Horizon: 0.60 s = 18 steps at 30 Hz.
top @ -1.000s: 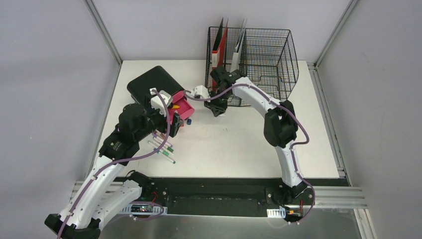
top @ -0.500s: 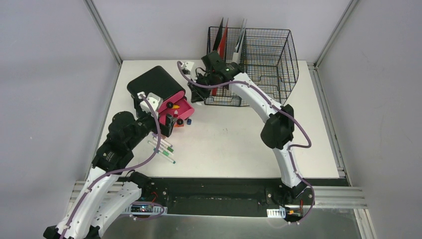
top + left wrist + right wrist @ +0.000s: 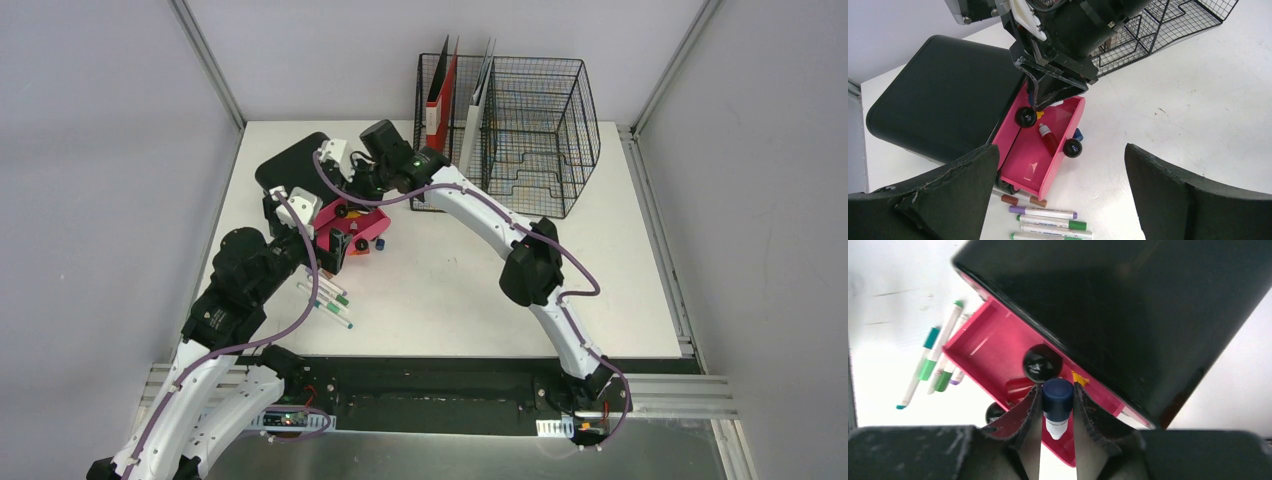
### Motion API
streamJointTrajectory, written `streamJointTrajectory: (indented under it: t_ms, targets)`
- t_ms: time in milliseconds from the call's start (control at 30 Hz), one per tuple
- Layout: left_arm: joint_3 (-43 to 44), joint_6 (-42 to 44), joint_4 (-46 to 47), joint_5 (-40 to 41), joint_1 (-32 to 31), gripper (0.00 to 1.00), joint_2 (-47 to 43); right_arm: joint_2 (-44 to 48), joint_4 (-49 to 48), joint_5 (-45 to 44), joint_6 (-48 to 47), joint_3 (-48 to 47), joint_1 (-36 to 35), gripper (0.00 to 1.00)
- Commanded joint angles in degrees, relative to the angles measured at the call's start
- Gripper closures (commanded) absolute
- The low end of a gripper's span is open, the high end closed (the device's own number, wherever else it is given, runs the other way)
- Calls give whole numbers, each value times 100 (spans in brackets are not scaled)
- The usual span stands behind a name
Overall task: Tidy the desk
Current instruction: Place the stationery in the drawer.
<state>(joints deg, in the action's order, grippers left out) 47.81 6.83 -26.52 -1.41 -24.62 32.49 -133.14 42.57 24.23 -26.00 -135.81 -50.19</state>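
On the white desk (image 3: pixel 450 290) a black box (image 3: pixel 300 165) lies with a pink drawer (image 3: pixel 360 228) pulled out of it. My right gripper (image 3: pixel 1057 390) is shut on a small dark blue bottle with a white cap (image 3: pixel 1057 400), held just above the drawer (image 3: pixel 993 345) beside its black knob (image 3: pixel 1042 362). A small red bottle (image 3: pixel 1049 140) lies inside the drawer (image 3: pixel 1033 165). My left gripper (image 3: pixel 1060 155) stands wide open and empty above the drawer's front. Several loose markers (image 3: pixel 1048 220) lie on the desk just in front of the drawer.
A black wire-mesh rack (image 3: pixel 530 130) with upright folders (image 3: pixel 440 95) stands at the back of the desk. A blue cap or marker end (image 3: pixel 1077 134) pokes out beside the drawer. The right arm (image 3: pixel 520 265) arches across the desk's middle.
My right arm has swung left from in front of the wire rack to over the pink drawer, still shut on the bottle. The left gripper has drawn back slightly from the drawer.
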Motion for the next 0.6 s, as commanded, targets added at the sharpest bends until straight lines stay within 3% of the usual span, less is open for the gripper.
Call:
streamJointTrajectory:
  t_ms: [0, 233, 567]
  targets:
    - [-53, -25, 253, 93, 89, 1, -70, 4, -344, -368, -235, -182, 30, 90]
    - [-53, -33, 262, 66, 91, 1, -76, 61, -231, -362, -242, 17, -1, 45]
    - [-53, -60, 265, -64, 107, 1, -55, 460, 688, 349, -183, -143, 67, 37]
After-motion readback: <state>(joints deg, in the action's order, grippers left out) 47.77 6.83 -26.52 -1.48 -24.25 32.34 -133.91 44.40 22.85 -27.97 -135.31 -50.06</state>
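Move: The open pink drawer waits just under the blue-capped bottle held in the right fingers; its middle lies about 3 cm back, 2 cm left and some 7 cm below that hand. The red bottle inside is roughly 4 cm back and 2 cm left, the upper drawer's black knob 1 cm back and 4 cm left, the open drawer's own knob 7 cm back and 1 cm right. From the left hand the drawer is about 9 cm ahead, 5 cm right, 17 cm down. The blue-capped bottle, already held over the far end of the open drawer, is let go: the right fingers open from their narrow grip to a bit over half their range. Meanwhile the right hand sinks about 1.5 cm towards the drawer, easing roughly 1 cm forward and then back again, the wrist nearly still. ##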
